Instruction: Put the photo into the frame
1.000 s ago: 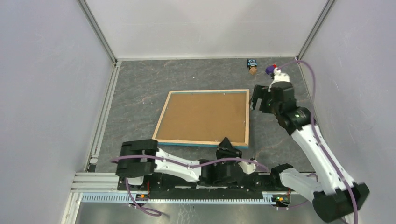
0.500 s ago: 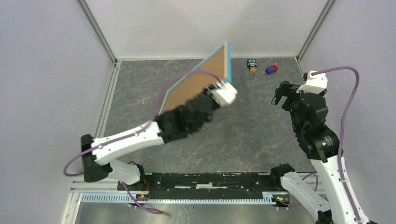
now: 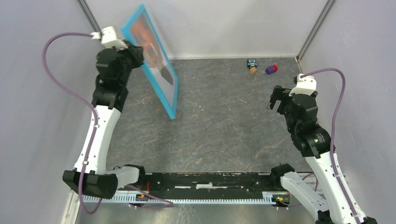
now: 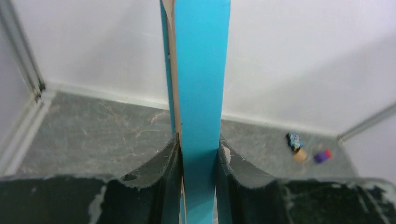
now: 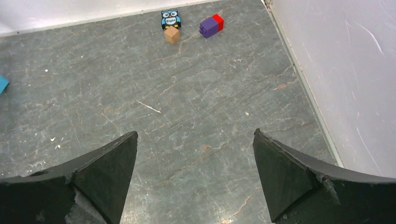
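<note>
The frame (image 3: 157, 92), with a bright blue border, stands on edge in the air at the far left, tilted, its lower corner close over the table. The photo (image 3: 148, 43) sits inside it: orange-red at the top, fading pale lower down. My left gripper (image 3: 134, 50) is shut on the frame's left side edge. In the left wrist view the blue frame edge (image 4: 201, 70) runs up between the two black fingers (image 4: 159, 172), with the gripper (image 4: 198, 149) clamped on it. My right gripper (image 3: 275, 98) hangs open over the right of the table; the right wrist view shows the gripper (image 5: 195, 140) wide open, nothing in it.
A small owl figure (image 3: 252, 62) with a tan cube (image 3: 253, 70) and a purple-and-red block (image 3: 271, 69) lie at the far right near the back wall. White walls close in three sides. The frame's blue corner (image 5: 2, 84) shows at the left edge of the right wrist view.
My left arm swung the frame up from mid-table to the far left and turned its blue front and the photo toward the camera. My right gripper stayed open and drew back slightly.
</note>
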`<state>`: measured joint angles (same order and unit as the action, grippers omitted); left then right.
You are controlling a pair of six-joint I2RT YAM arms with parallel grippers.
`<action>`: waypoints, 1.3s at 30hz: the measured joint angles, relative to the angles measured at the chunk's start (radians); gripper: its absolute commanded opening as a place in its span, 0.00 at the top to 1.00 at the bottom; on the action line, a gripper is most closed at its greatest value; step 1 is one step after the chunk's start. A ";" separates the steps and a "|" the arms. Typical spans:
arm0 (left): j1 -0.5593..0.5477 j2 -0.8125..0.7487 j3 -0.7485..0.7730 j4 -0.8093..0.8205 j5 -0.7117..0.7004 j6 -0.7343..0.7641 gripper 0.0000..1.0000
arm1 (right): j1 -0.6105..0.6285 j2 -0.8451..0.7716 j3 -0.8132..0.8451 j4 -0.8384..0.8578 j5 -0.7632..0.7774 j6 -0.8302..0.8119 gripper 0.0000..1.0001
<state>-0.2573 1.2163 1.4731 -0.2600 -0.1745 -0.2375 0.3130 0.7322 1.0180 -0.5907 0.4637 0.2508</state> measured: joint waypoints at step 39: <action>0.754 0.453 -0.897 1.036 0.394 -1.102 0.77 | 0.000 0.001 -0.101 0.045 -0.152 -0.009 0.02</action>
<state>0.4969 1.6695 0.5762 0.7757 0.2192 -1.3396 0.3130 0.7330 0.9169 -0.5461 0.3119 0.2420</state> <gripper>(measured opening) 0.335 0.979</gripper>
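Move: The left hand grips the frame's near edge. The frame stands upright in the air, its middle about 16 cm ahead of the hand, 1 cm right and 10 cm below. The hand takes it to the bare far-left tabletop, whose middle is roughly 16 cm ahead, 8 cm left and 42 cm down. From the idle right hand that spot is some 30 cm ahead, 60 cm left and 29 cm below. Still gripping the frame, the left hand swings 20 cm left, some 35 down, rolling left-side-down; right sinks slightly. ##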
